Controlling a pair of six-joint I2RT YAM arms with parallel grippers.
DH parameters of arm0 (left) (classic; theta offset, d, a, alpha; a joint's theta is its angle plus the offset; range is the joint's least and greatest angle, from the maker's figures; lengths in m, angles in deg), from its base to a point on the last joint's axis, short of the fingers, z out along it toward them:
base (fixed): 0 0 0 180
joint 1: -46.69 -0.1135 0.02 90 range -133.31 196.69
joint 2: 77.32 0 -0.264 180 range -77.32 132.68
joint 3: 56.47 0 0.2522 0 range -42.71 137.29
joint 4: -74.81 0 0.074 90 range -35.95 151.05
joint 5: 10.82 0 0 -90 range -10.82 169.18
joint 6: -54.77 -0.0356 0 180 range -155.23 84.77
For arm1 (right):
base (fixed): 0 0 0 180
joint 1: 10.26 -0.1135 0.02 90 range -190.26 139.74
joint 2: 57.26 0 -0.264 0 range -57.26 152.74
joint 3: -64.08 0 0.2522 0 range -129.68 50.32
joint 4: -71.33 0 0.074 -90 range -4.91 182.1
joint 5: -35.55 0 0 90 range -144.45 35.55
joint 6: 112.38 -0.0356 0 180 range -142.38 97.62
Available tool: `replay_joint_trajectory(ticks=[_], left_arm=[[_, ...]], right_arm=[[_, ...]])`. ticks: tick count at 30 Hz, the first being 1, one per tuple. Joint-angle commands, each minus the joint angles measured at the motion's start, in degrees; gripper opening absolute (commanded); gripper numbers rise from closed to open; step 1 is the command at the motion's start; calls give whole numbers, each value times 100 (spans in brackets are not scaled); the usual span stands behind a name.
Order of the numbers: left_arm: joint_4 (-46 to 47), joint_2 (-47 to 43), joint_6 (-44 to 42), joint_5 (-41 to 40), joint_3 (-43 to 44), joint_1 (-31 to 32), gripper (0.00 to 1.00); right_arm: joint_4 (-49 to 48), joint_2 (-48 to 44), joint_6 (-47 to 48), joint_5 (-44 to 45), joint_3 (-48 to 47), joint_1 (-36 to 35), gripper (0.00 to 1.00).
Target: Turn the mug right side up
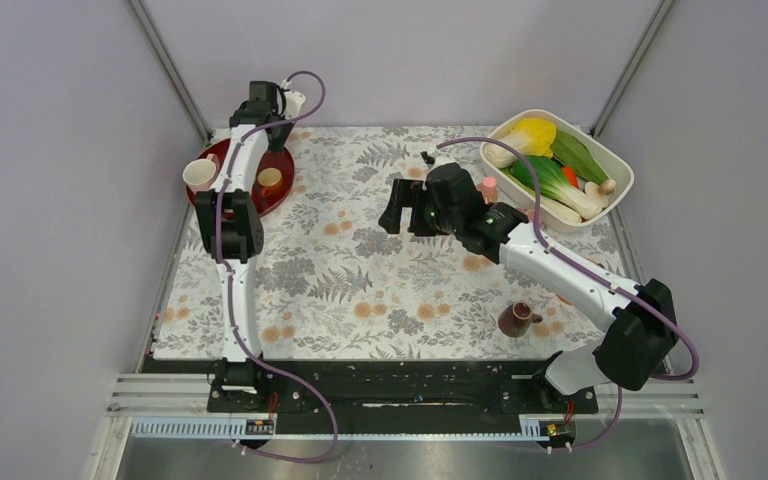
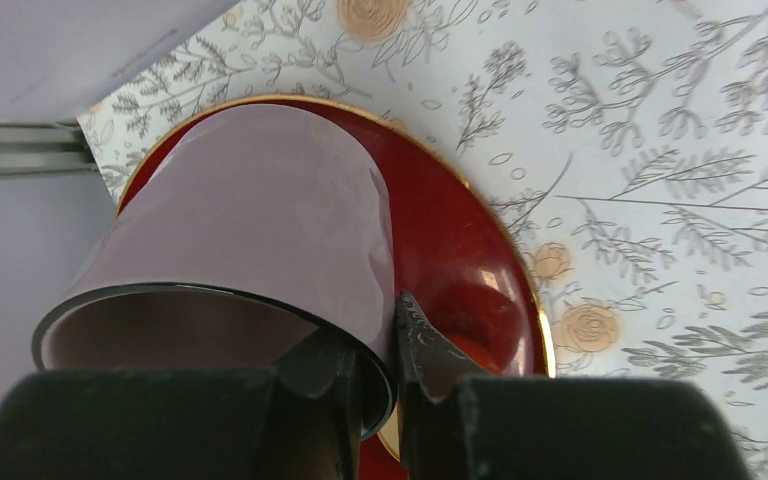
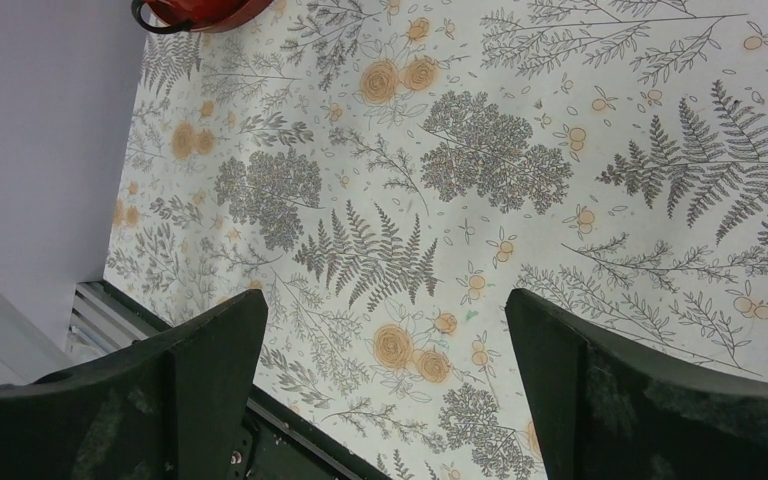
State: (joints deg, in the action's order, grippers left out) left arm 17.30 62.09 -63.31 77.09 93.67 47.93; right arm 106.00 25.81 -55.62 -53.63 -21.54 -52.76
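Note:
The pale pink mug (image 2: 260, 210) fills the left wrist view. It is tilted, with its dark-rimmed mouth toward the camera and its base out over the red plate (image 2: 440, 230); the handle is hidden. My left gripper (image 2: 380, 325) is shut on the mug's rim, one finger inside the mouth and one against the outer wall. In the top view the mug (image 1: 200, 173) is the whitish shape at my left gripper, by the plate's back right, and the left arm covers the fingers. My right gripper (image 1: 393, 215) hangs open over the flowered cloth mid-table, nothing between its fingers (image 3: 550, 340).
A small cup (image 1: 270, 180) stands on the red plate (image 1: 282, 160). A white tub (image 1: 615, 160) of toy vegetables is at the back right, with a small pink item (image 1: 489, 188) beside it. A dark brownish mug (image 1: 516, 319) stands near the front right.

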Motion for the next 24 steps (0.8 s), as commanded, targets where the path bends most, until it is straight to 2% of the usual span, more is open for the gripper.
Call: replay_joint_trajectory(ticks=[1,9,17,24], left_arm=[[428,100,-37,14,340,-123,0],[302,156,-223,-206,34,-123,0],[109,-45,-128,140,-111,-123,0],[172,-166,-371,14,-468,-123,0]], right_arm=[[-85,-40,139,-64,70,-73,99],[-130,-41,122,-60,150,-74,99],[-85,2,98,-223,102,-71,99],[-157,-34,72,-246,164,-69,99]])
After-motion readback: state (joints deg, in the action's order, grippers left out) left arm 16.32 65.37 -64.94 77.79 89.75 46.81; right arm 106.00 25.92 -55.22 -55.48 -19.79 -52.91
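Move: My left hand already holds the pale pink mug by its rim. The empty far part of the red plate it is bound for lies about 4 cm ahead, 5 cm left and 11 cm below. The small orange mug stands some 4 cm back, 2 cm left and 10 cm down. The red mug is about 9 cm back and 10 cm left, the upright pale mug 5 cm back and 20 cm left. From my right hand that empty part is roughly 33 cm ahead and 36 cm left. Keeping the rim pinched, I lower the pale pink mug with my left hand about 6 cm towards the empty far part of the plate, easing almost to a pause partway and then sinking on. I edge some 2 cm left at first, draw back slightly towards the end, and tip the fingers nearly 10 degrees further down. ##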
